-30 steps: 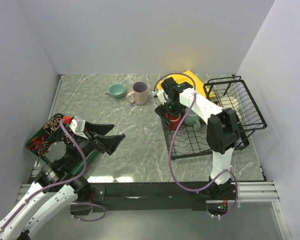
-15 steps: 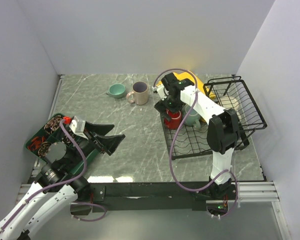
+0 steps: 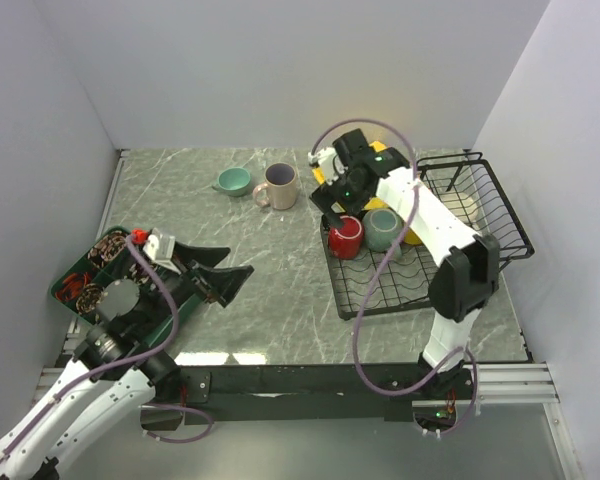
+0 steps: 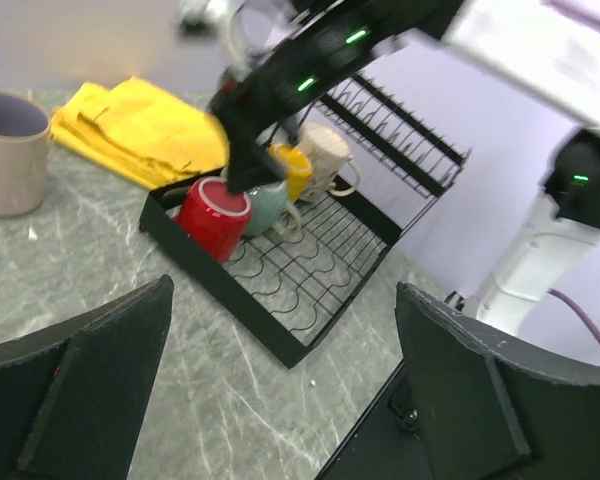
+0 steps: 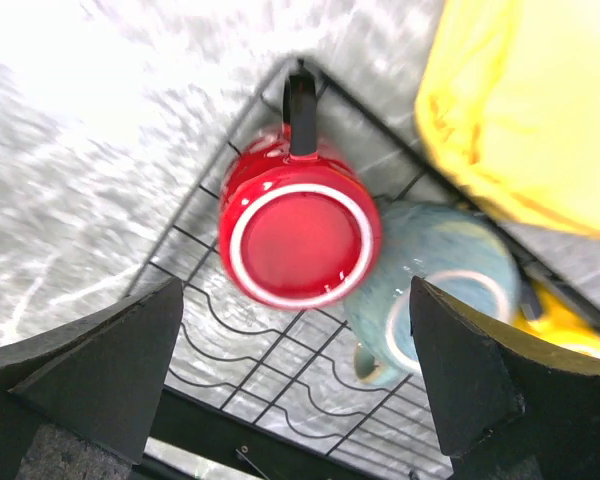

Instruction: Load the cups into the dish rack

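Note:
The black wire dish rack (image 3: 380, 285) stands at the right. A red mug (image 3: 345, 237) sits upside down at its back-left corner, touching a grey-teal mug (image 3: 383, 228). A yellow mug (image 4: 290, 165) and a cream mug (image 4: 325, 150) stand to the right of them. My right gripper (image 3: 340, 203) hovers open and empty just above the red mug (image 5: 298, 232). A beige-pink mug (image 3: 278, 186) and a small teal cup (image 3: 234, 180) stand on the table at the back. My left gripper (image 3: 223, 272) is open and empty over the table's left half.
A yellow cloth (image 5: 530, 100) lies behind the rack's left corner. The rack's raised basket (image 3: 485, 205) is at the far right. A dark green compartmented tray (image 3: 90, 285) sits at the left edge under my left arm.
My right gripper has let go of the red mug and lifted up and back from it. The mug stays upside down in the rack. My left arm has barely moved.

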Robot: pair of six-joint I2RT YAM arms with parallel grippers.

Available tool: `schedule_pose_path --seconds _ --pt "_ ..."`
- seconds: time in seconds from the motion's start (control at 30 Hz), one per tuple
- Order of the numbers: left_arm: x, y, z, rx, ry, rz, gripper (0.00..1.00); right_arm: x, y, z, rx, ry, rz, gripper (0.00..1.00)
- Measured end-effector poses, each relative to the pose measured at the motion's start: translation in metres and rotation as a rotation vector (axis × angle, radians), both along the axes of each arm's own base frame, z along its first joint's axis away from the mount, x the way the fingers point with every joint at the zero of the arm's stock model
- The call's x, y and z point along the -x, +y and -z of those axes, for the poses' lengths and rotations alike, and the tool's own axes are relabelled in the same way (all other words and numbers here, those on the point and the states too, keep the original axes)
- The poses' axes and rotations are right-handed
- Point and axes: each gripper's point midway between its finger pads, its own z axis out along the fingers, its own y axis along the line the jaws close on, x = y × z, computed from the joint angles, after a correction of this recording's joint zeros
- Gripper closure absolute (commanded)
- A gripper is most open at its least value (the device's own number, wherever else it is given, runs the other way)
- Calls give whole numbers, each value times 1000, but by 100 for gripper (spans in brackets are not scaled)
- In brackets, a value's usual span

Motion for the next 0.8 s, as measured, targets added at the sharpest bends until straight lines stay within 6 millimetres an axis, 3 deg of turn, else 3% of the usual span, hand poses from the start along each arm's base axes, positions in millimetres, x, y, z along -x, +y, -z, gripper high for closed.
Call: schedule_pose_path --seconds 0.2,0.33,0.5,0.63,0.8 --pt "-31 -13 26 -65 138 -59 4 11 4 -62 -117 -143 -41 0" --pt "-65 -25 37 -147 249 -121 4 36 2 -84 -208 -192 -107 0" --pt "-141 -22 45 -196 386 -210 4 61 -9 -99 -366 -206 -151 0" --pt "-203 -5 76 -223 541 -258 3 71 -20 -113 -501 -283 -164 0" --pt "-264 -19 96 -289 648 -246 1 94 -20 -114 -621 -356 -207 0"
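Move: My left hand is empty; the grey-pink cup it heads for stands about 33 cm ahead, 4 cm to its right and some 27 cm below. The small teal cup is roughly 10 cm left of that cup and 2 cm farther out. From my right hand, the red cup in the rack lies 10 cm below, about 1 cm back and 2 cm right; the blue-green cup sits 8 cm right of the red one, and the grey-pink cup 10 cm ahead, 14 cm left, 12 cm below. I lift my open right hand clear of the red cup already set in the rack, up about 12 cm and then back some 10 cm, its fingertips swinging out to the left. Meanwhile my left hand sweeps forward about 26 cm and down 10 cm, quickly, towards the grey-pink cup, fingers wide open and tipping down to point at the table. ##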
